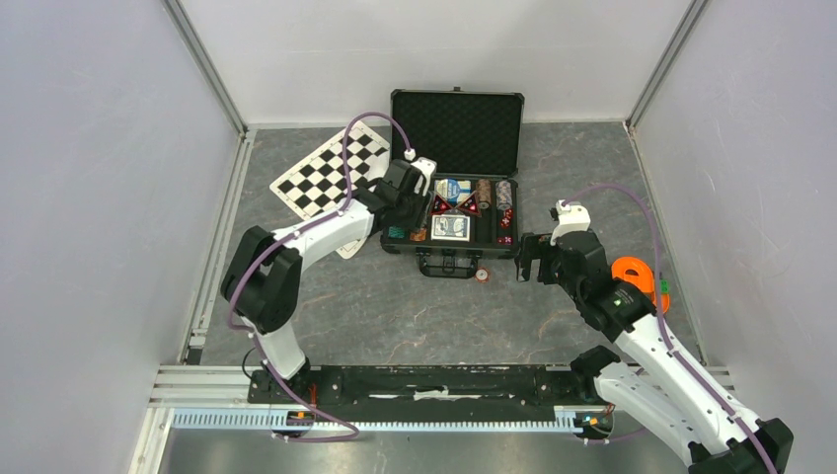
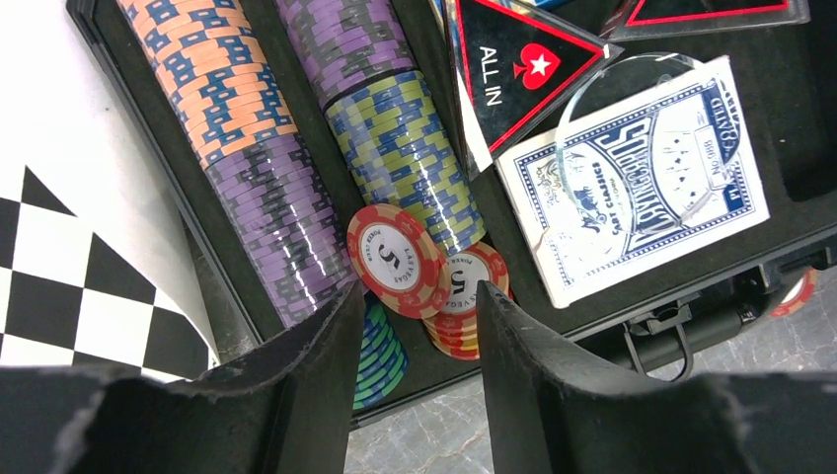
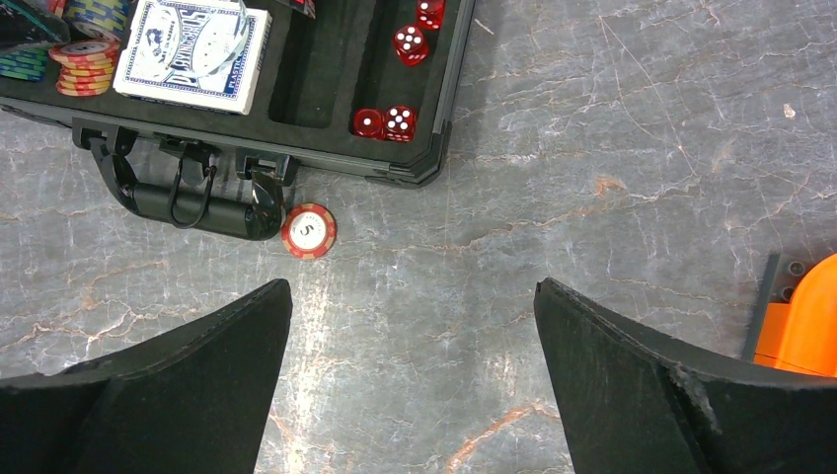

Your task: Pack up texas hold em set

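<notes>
The black case (image 1: 456, 128) lies open, lid up at the back. In the left wrist view its foam slots hold rows of chips (image 2: 266, 197), a blue card deck (image 2: 632, 188) and an "ALL IN" button (image 2: 513, 69). My left gripper (image 2: 419, 288) hovers over the case's near-left corner (image 1: 410, 222), jaws part way apart. A tilted red chip (image 2: 395, 259) and a short red stack (image 2: 464, 321) sit just past its tips, and nothing is clearly pinched. My right gripper (image 3: 413, 286) is wide open over bare table (image 1: 533, 259). A loose red chip (image 3: 308, 230) lies by the case handle (image 3: 188, 202).
Red dice (image 3: 400, 120) sit in the case's right slot. A black-and-white checkered board (image 1: 331, 173) lies left of the case. An orange object (image 1: 634, 275) sits right of my right arm, at that wrist view's edge (image 3: 809, 326). Grey walls enclose the table.
</notes>
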Controlling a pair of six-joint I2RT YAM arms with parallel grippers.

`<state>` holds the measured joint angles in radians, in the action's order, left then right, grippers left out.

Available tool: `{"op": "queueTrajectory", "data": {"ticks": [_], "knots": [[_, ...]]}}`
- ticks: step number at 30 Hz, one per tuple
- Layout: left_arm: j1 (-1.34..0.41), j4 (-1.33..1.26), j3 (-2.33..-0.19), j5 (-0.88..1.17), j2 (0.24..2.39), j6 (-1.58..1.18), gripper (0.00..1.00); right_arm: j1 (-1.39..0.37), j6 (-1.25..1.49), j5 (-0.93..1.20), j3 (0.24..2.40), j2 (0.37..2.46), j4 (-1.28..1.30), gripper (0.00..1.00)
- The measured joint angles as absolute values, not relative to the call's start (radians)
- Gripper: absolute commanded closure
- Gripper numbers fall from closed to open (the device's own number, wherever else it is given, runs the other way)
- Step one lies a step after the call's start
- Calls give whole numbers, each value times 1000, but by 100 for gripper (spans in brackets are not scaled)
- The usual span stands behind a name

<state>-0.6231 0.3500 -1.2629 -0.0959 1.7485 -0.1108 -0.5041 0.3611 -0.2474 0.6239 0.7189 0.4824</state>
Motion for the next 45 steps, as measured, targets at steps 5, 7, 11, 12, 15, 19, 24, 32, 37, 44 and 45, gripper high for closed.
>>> {"op": "queueTrajectory", "data": {"ticks": [5,7,11,12,15,19,24,32,37,44,45], "knots": [[-623,365,-1266,-104,1775,-109,52,-504,361,-247,624,719,482,1],[-623,365,-1267,-105,1779,-109,53,-504,361,-247,624,719,482,1],[-623,366,-1272,-110,1781,-102,54,-504,361,-247,624,722,482,1],[-623,366,-1273,-112,1782,-102,54,-504,361,-247,624,722,482,1],[-623,365,-1279,-113,1787,-101,54,-504,361,-247,624,722,482,1],[-623,365,-1282,-113,1799,-94,60,-504,361,-247,624,724,482,1],[-624,363,-1292,-122,1805,-83,70,-504,361,-247,624,726,482,1],[-624,365,-1298,-131,1804,-76,76,-504,361,-247,624,726,482,1],[-624,360,-1300,-141,1803,-76,79,-504,361,-247,624,726,482,1],[-624,369,-1301,-164,1790,-77,83,-504,361,-247,624,726,482,1],[-623,372,-1301,-169,1789,-77,84,-504,361,-247,624,726,482,1]]}}
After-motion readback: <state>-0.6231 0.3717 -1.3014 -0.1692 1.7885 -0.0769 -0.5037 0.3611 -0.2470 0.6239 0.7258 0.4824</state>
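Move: The loose red chip lies tilted over the chip rows in the case, almost under the left fingertips, about 1 cm ahead and 2 cm below. The short red stack is some 2 cm to the hand's right and 1 cm back, the card deck about 9 cm right and 1 cm ahead, and the near ALL IN triangle about 7 cm right and 6 cm ahead. From the idle right hand the loose chip lies roughly 23 cm left, 10 cm ahead and 8 cm below. The left hand sinks almost 2 cm onto the loose red chip above the chip rows, its half-open fingers closing little by little until the tips pinch the chip at its near end. While they go on narrowing, the hand creeps about 1 cm forward and then eases back up by some 1.5 cm, its tilt changing by only about 5 degrees. ##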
